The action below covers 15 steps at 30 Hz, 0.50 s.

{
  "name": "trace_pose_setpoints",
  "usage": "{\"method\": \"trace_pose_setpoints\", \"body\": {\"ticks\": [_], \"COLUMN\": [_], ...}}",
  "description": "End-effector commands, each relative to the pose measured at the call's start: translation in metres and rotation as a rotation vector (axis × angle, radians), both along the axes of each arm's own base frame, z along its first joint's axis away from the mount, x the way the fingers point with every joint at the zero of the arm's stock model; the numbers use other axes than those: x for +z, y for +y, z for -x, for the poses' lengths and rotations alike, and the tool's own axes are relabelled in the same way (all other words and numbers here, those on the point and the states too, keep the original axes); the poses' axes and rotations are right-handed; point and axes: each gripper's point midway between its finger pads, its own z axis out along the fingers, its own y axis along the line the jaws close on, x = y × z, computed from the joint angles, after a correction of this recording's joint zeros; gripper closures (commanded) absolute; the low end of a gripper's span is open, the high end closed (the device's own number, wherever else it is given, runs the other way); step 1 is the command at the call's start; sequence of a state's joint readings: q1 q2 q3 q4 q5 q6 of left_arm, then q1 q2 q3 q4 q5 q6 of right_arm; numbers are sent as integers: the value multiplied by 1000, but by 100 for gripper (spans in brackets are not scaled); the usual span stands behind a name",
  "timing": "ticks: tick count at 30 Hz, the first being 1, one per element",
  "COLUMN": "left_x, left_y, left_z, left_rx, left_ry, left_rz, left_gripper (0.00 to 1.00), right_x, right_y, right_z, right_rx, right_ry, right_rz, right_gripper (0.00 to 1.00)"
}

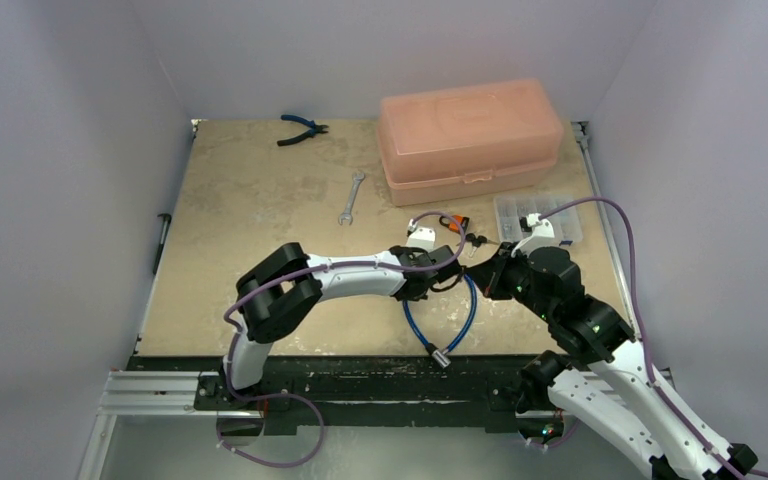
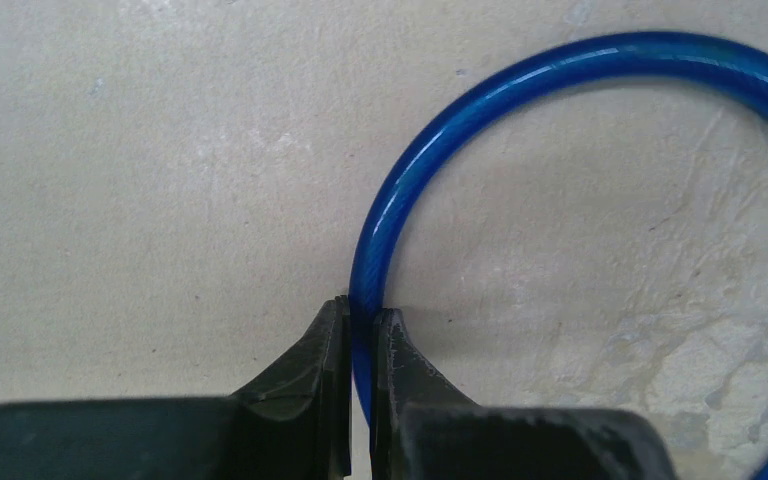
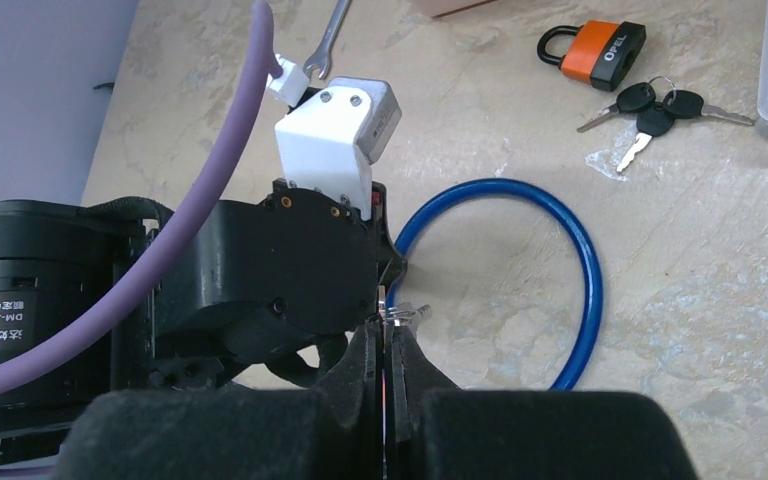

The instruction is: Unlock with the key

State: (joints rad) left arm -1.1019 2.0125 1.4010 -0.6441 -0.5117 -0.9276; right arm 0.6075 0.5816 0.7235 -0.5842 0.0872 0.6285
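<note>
A blue cable lock [image 1: 470,310] lies in a loop on the table, its metal end [image 1: 440,356] near the front edge. My left gripper [image 2: 362,315] is shut on the blue cable [image 2: 480,100] at the loop's left side; in the top view it [image 1: 426,288] reaches in from the left. My right gripper [image 3: 388,335] is shut on a thin metal key [image 3: 396,312], seen edge-on with a small ring at the tips, just beside the left wrist. An orange padlock [image 3: 603,52] and a bunch of black-headed keys [image 3: 650,105] lie beyond the loop.
A pink plastic box [image 1: 470,135] stands at the back. A wrench [image 1: 350,198] and blue-handled pliers [image 1: 300,128] lie at the back left. A clear parts box [image 1: 550,218] sits at the right, behind my right arm [image 1: 560,290].
</note>
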Motion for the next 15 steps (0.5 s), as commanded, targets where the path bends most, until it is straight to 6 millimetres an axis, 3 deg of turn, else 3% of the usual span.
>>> {"method": "trace_pose_setpoints", "body": {"ticks": [1, 7, 15], "left_x": [10, 19, 53], "left_y": [17, 51, 101], "left_z": [-11, -29, -70], "left_rx": [65, 155, 150], "left_ry": [-63, -82, -143], "left_rz": [-59, -65, -54], "left_gripper": [100, 100, 100], "right_x": [18, 16, 15], "right_y": [0, 1, 3], "right_z": [-2, -3, -5], "right_rx": [-2, -1, 9], "right_ry": [-37, -29, -29], "right_rz": [-22, -17, -10], "right_gripper": [100, 100, 100]}}
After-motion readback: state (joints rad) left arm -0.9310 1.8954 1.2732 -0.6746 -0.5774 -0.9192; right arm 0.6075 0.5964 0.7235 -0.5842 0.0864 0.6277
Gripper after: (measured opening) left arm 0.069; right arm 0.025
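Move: The left hand has the left side of the blue cable loop pinched just above the table; the lock barrel closing the loop lies about 13 cm back and 7 cm right of this hand. The wrench is some 21 cm ahead and 12 cm left of it, the padlock about 16 cm ahead and 10 cm right. From the raised right hand, holding the small keys, the lock barrel is roughly 9 cm back, 7 cm left and 21 cm below. Still pinching the blue cable with its fingers shut, the left hand drags the loop left and somewhat forward over the table, about 9 cm in all and gathering speed, away from the right hand; it turns some 10 degrees counter-clockwise and rises slightly at the end. The right hand stays put, keeping hold of the keys. ##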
